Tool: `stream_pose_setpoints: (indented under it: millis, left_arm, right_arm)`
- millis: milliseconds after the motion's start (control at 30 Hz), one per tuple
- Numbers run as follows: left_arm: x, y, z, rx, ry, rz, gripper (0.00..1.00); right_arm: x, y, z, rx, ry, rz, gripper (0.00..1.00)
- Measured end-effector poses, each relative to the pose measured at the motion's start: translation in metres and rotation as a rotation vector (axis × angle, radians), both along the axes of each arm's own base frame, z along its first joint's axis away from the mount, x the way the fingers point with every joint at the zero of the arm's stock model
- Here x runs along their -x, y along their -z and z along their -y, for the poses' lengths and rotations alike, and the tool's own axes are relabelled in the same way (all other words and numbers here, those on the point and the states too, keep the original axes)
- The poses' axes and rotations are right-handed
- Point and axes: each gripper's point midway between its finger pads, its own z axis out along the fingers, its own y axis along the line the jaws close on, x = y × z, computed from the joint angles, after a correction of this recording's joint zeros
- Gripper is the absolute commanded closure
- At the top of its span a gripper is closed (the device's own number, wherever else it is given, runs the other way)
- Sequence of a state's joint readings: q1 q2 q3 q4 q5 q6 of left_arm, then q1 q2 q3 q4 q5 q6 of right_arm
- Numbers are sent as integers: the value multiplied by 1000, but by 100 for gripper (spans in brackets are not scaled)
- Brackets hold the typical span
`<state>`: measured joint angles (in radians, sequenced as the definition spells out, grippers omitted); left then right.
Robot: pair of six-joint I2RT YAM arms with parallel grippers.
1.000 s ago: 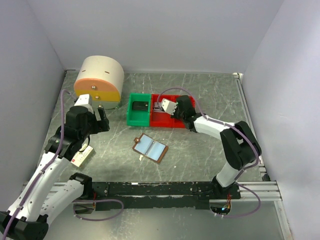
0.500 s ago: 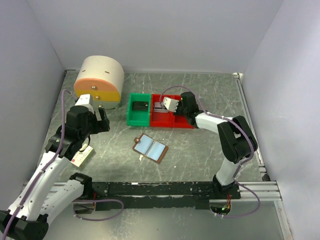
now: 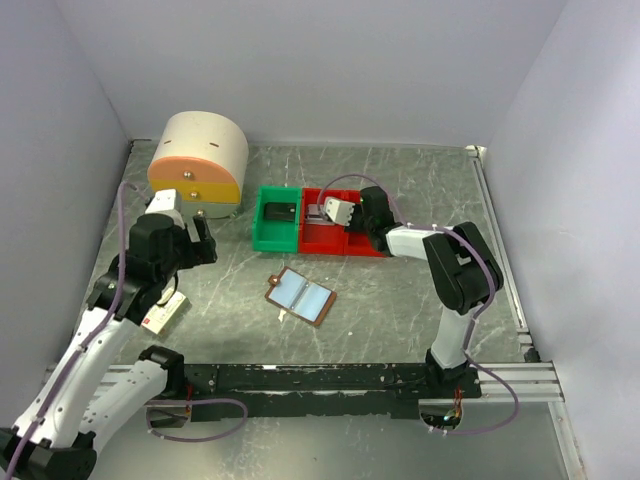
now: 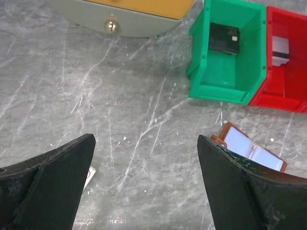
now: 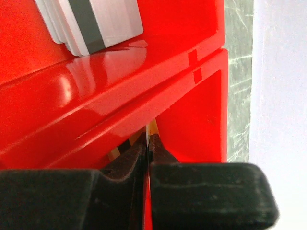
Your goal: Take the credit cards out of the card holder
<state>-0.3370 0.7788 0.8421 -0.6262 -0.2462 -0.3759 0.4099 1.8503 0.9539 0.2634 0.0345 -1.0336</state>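
The card holder (image 3: 300, 296) lies open on the table, brown with two pale-blue panels, and shows at the right edge of the left wrist view (image 4: 253, 152). My left gripper (image 3: 192, 240) (image 4: 146, 143) hangs wide open over bare table to its left, holding nothing. My right gripper (image 3: 325, 213) (image 5: 147, 139) is low over the red bin (image 3: 340, 240), its jaws shut on a thin cream credit card (image 5: 152, 128) seen edge-on. A stack of pale cards with a grey stripe (image 5: 91, 24) lies in the red bin (image 5: 192, 115). A black card (image 4: 223, 38) lies in the green bin (image 4: 225, 84).
The green bin (image 3: 262, 232) and the red bins stand side by side mid-table. A round cream drawer unit (image 3: 198, 160) is at the back left. A small white-and-red box (image 3: 165, 315) lies by the left arm. Grey walls close in both sides.
The right gripper has edged left and lower into the red bin, its forearm drawing in. The left arm has barely moved.
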Motion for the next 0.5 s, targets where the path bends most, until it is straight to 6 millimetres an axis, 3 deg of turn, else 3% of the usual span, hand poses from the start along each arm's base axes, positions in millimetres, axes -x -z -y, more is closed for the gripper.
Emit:
stream_pose_setpoints:
  millis: [233, 300, 500]
  left_arm:
    - [8, -23, -6, 24, -18, 96, 0]
    - [7, -22, -6, 21, -19, 89, 0]
    - [2, -11, -5, 6, -20, 46, 0]
  right_arm:
    - [-5, 2, 1, -8, 5, 14, 82]
    - [-4, 1, 0, -11, 3, 15, 73]
    - [0, 3, -2, -24, -15, -5, 69]
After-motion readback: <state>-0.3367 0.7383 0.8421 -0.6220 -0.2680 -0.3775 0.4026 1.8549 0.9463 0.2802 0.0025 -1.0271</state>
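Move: The right gripper is already down in the right red compartment, shut on a gold card; the compartment's middle is roughly 2 cm back, 1 cm right and 2 cm below. The other gold cards lie some 2 cm back, 1 cm left and 3 cm below, the white cards about 10 cm left, 1 cm back and 3 cm below. From the left gripper that compartment is roughly 18 cm ahead, 39 cm right and 18 cm lower. Hold the right gripper where it is, low in the right red compartment close to the dividing wall, without turning the wrist, and open its fingers from shut to nearly a third to let go of the gold card. Let the empty left gripper, still wide open, bob up about 2 cm and sink halfway back, clear of everything. ##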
